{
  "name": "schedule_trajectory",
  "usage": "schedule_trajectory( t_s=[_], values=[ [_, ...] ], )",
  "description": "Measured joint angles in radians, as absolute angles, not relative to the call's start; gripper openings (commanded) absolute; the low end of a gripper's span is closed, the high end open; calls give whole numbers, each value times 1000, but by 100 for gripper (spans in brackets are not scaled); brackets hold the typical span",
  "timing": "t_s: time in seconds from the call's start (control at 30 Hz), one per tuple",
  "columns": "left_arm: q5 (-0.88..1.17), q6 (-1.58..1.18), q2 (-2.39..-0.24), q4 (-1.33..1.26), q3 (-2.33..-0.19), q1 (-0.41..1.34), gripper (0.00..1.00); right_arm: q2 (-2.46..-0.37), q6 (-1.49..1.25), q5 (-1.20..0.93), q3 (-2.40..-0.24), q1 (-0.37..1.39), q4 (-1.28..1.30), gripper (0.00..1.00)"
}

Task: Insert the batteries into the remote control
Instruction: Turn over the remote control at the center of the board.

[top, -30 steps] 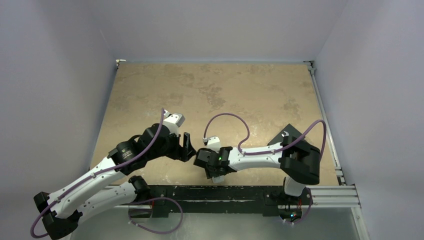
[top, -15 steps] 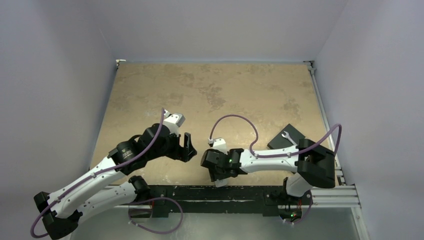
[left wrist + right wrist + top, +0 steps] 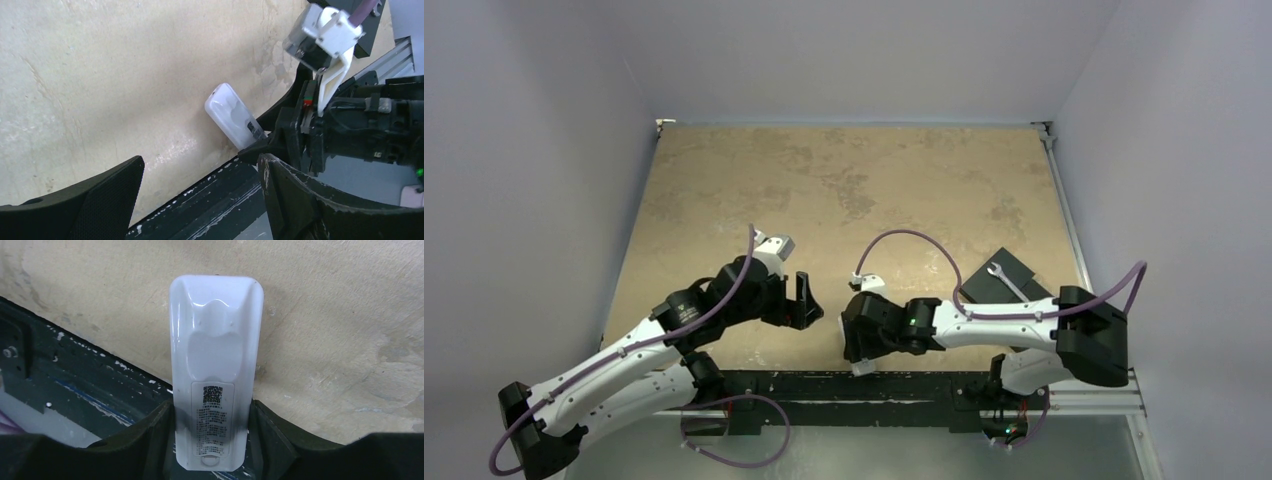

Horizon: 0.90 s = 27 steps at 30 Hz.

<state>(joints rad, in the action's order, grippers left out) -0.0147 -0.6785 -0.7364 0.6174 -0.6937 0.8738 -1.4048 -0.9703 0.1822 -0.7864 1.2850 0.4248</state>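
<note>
The remote control (image 3: 215, 340) is white and oblong, its plain back with a printed label facing up. My right gripper (image 3: 212, 411) is shut on its lower half, one finger against each long side, holding it over the table's near edge. In the top view only a white end of the remote control (image 3: 862, 368) shows below the right gripper (image 3: 861, 350). My left gripper (image 3: 806, 303) stands open and empty just to its left. The left wrist view shows the remote control (image 3: 231, 119) beyond the open left gripper (image 3: 200, 165). The batteries are out of view.
A black rail (image 3: 824, 385) runs along the table's near edge, under the held remote. A dark flat plate (image 3: 1004, 272) with a small white wrench-shaped piece on it lies at the right side of the tan table (image 3: 844, 180).
My right arm has drawn back toward the near edge, taking the remote with it. My left gripper has opened wider and shifted slightly nearer.
</note>
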Motion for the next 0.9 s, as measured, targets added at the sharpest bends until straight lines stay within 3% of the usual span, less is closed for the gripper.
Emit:
schedule_trajectory(
  t_s=[0.4,0.9],
  values=[
    [88,-825,-683,405,-519,874,85,-1168,-932,-13,-603,1143,222,12],
    [202,-1018,-638,59,-381,854,87,-939,-922,-181,-529,1026,106,10]
  ],
)
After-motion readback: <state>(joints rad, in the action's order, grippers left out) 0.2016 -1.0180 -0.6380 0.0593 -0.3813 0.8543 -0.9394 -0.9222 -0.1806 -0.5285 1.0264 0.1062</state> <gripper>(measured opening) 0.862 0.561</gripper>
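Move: The right hand already holds the remote control, back side up, near one end. The remote's middle lies about 3 cm ahead of that hand and 1 cm to its left, at about the same height. The open left fingers wait roughly 11 cm to the right hand's left, 5 cm farther out and 11 cm higher. From the left hand, the remote's middle is some 9 cm to the right, 3 cm back and 12 cm below. Upward by about 9 cm goes the right hand, keeping its pinch on the remote and rolling some 30 degrees so that its fingers swing up from pointing down to pointing at the left hand. Meanwhile the left hand, fingers staying wide open, shifts 5 cm right towards the remote, dipping about 2 cm and then rising again, as its fingers roll up nearly as far. ##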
